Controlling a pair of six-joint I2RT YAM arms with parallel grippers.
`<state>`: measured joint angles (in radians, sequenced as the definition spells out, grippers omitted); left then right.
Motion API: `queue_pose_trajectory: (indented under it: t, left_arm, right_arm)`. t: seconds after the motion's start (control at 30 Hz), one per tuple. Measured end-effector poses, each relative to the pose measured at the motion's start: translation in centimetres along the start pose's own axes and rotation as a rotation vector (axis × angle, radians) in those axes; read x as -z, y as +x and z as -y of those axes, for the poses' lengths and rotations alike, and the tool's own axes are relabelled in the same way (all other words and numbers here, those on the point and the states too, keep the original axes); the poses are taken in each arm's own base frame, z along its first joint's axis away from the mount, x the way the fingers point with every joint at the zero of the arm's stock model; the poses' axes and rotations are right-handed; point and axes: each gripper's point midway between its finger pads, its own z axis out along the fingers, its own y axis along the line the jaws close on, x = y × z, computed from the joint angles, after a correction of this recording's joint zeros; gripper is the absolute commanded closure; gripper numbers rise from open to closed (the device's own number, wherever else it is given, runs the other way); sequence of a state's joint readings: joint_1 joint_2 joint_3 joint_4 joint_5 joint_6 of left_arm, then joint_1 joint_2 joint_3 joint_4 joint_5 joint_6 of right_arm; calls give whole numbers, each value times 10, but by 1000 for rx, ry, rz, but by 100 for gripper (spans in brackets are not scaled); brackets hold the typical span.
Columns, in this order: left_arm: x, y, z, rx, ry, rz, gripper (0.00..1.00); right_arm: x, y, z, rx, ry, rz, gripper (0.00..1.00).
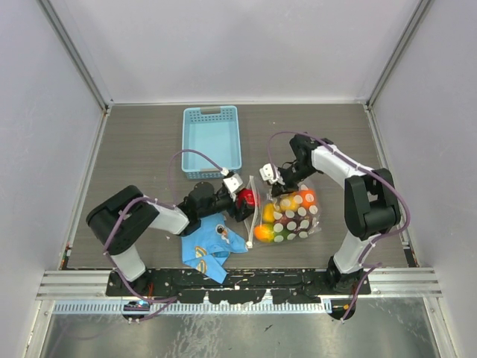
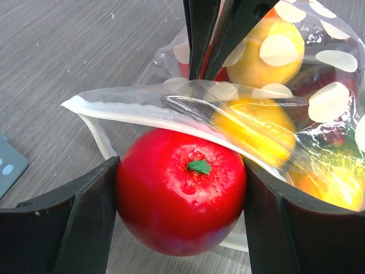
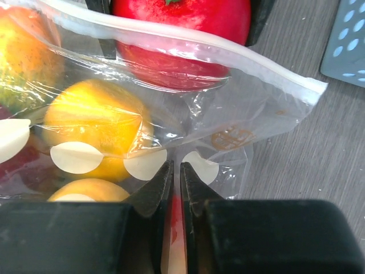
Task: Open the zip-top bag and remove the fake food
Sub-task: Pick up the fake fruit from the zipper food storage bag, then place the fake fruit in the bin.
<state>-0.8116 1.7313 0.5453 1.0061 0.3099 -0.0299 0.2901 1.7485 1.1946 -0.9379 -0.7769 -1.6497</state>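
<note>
The zip-top bag [image 1: 292, 216], clear with white dots, lies right of centre with its white zip strip [image 2: 128, 116] open toward my left arm. Yellow, orange and green fake food [image 1: 287, 214] fills it. My left gripper [image 1: 243, 200] is shut on a glossy red fruit [image 2: 182, 194] at the bag's mouth, and its fingers [image 2: 85, 205] press both sides of the fruit. My right gripper [image 3: 175, 168] is shut on a fold of the bag's film [image 3: 245, 108] above a yellow fruit [image 3: 91, 125]. In the right wrist view the red fruit [image 3: 182, 17] sits just beyond the zip strip.
A light blue slotted basket [image 1: 212, 140] stands behind and to the left of the bag, at the table's back. A blue cartoon-print cloth [image 1: 212, 245] lies under my left arm near the front edge. Grey walls close in the table on three sides.
</note>
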Motion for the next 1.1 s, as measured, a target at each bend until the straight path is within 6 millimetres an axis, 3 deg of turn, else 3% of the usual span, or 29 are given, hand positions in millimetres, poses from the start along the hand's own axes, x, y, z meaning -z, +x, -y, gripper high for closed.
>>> queue_pose_trajectory:
  t: [0.17, 0.33, 0.47, 0.63, 0.87, 1.1]
  left_arm:
    - [10, 1, 4, 46, -3, -52, 71]
    - [25, -5, 7, 132, -21, -116, 73]
    - [31, -18, 2, 210, -61, -166, 82]
    - [37, -41, -12, 319, -129, -205, 85]
    - [57, -64, -39, 488, -219, -208, 91]
    - [67, -101, -72, 582, -281, -150, 92]
  right_arm:
    - [12, -11, 3, -3, 41, 38, 61]
    - [34, -28, 6, 10, 114, 85, 52]
    - [49, -40, 6, 17, 156, 132, 48]
    - [54, -48, -2, -16, 149, 193, 45]
    - [69, -70, -6, -68, 145, 289, 42]
    - [80, -86, -15, -178, 148, 324, 41]
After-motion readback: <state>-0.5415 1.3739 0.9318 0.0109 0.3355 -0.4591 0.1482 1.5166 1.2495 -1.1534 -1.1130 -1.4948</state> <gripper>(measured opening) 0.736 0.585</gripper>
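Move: The red fake tomato is already in the left hand's fingers, in the mouth of the zip-top bag. The blue basket it is bound for has its middle about 20 cm ahead and 11 cm left of that hand, roughly 3 cm lower. The bag's filled body lies some 14 cm right and 3 cm back, the blue cloth 9 cm left and 11 cm back. From the right hand the basket is about 18 cm ahead and 20 cm left, the bag's middle 5 cm back and 4 cm right. The tomato, kept in the left fingers' grip, is drawn back and left out of the bag's mouth by a couple of centimetres, then carried up about 10 cm, left and forward towards the basket, the wrist tipping some 30 degrees and turning counter-clockwise. Meanwhile the right hand opens its fingers, lets go of the bag's film and rises about 11 cm, easing slightly back while its wrist tilts. ##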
